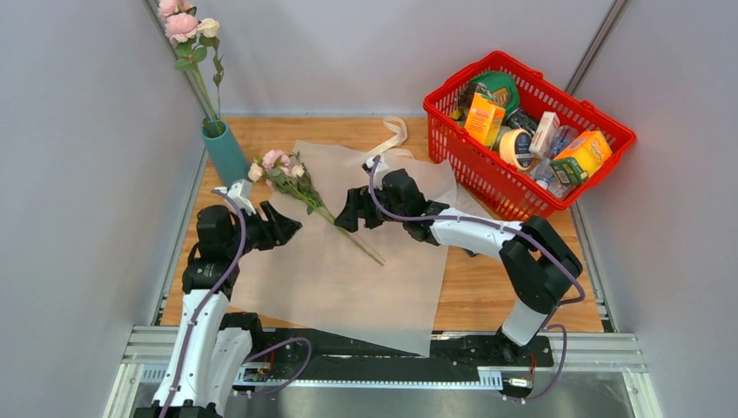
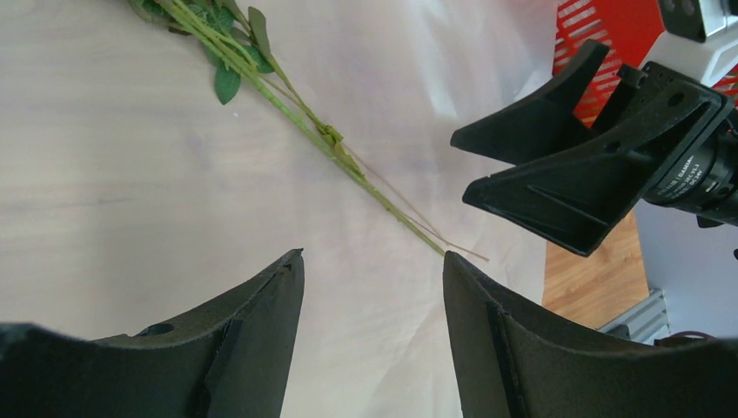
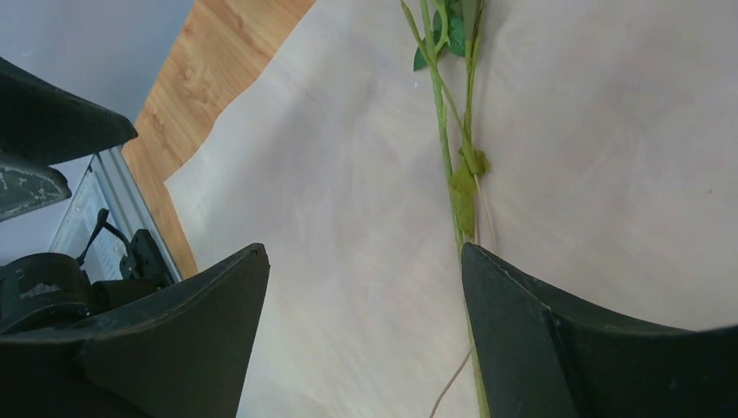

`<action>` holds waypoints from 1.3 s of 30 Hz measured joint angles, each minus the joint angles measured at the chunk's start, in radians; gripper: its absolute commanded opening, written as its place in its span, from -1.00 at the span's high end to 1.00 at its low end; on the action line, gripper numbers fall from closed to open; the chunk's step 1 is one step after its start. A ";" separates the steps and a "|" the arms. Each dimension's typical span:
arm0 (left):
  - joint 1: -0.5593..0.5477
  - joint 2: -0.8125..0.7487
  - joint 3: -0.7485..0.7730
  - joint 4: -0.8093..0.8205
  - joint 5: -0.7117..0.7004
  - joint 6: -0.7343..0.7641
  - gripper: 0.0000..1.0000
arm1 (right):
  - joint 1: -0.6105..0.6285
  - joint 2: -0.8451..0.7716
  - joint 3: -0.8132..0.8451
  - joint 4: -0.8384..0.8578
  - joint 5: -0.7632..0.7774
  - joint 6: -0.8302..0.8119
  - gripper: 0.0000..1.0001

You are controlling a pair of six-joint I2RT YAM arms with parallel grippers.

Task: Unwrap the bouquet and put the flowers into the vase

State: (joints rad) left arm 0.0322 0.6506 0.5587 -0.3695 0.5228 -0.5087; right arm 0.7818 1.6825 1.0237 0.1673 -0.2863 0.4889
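The bouquet is unwrapped: its white paper [image 1: 348, 270] lies flat on the table and the cream ribbon [image 1: 396, 135] rests at the back. The teal vase [image 1: 224, 155] stands at the back left and holds some pink and cream flowers [image 1: 185, 26]. More flowers [image 1: 280, 167] lie on the paper, their thin green stems [image 2: 305, 117] [image 3: 451, 165] running toward the middle. My left gripper [image 1: 289, 228] [image 2: 372, 257] is open and empty, above the paper to the left of the stems. My right gripper [image 1: 344, 218] [image 3: 364, 248] is open over the paper, the stems running beside its right finger.
A red basket [image 1: 452, 131] full of packages stands at the back right. Grey walls close in both sides. In the left wrist view the right gripper's fingers [image 2: 557, 174] hang close by; the wooden table [image 3: 209, 70] shows past the paper's edge.
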 measured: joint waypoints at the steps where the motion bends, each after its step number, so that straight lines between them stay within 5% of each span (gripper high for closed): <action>1: 0.000 0.006 0.001 -0.003 0.000 0.002 -0.36 | 0.000 0.014 0.018 -0.003 0.002 -0.008 -0.58; 5: 0.000 0.025 0.005 -0.016 -0.001 0.008 -0.38 | 0.000 0.074 0.080 -0.010 0.009 -0.037 -0.34; 13: -0.007 -0.009 0.005 -0.019 0.014 0.015 -0.39 | 0.000 0.235 0.189 -0.069 0.046 -0.090 -0.23; 22: -0.016 -0.035 0.006 -0.023 0.001 0.018 -0.38 | 0.000 0.367 0.293 -0.124 0.057 -0.143 0.24; 30: -0.018 -0.003 0.007 -0.023 -0.007 0.019 -0.37 | 0.000 0.406 0.350 -0.148 0.051 -0.184 0.45; 39: -0.018 -0.015 0.007 -0.031 -0.011 0.020 -0.37 | 0.001 0.444 0.365 -0.160 0.050 -0.204 0.46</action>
State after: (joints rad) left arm 0.0143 0.6357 0.5659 -0.4000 0.5121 -0.4889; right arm 0.7830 2.1262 1.3888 0.0074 -0.2367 0.2852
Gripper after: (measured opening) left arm 0.688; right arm 0.277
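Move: The right hand, empty and wide open, has the stems of the remaining flowers at the leafy knot about 6 cm ahead, 3 cm to its left and 12 cm below. The blooms lie some 16 cm farther out and 16 cm farther left than the knot, while the stem ends lie roughly 9 cm nearer and 8 cm right of it. The vase stands about 19 cm ahead and 31 cm left of the right hand. From the left hand, the knot is about 10 cm ahead, 12 cm right and 17 cm below. The right hand reaches forward and a little left over the wrapping paper, then sinks mostly straight down onto the remaining flowers' stems, in all about 10 cm down, 5 cm forward and 3 cm left, tipping its fingers some 15 degrees more steeply downward as it goes. All the while its fingers draw in from wide open to about a quarter open, ending with the tips on either side of the leafy knot in the stems, not yet shut on them; whether they touch can't be made out. ##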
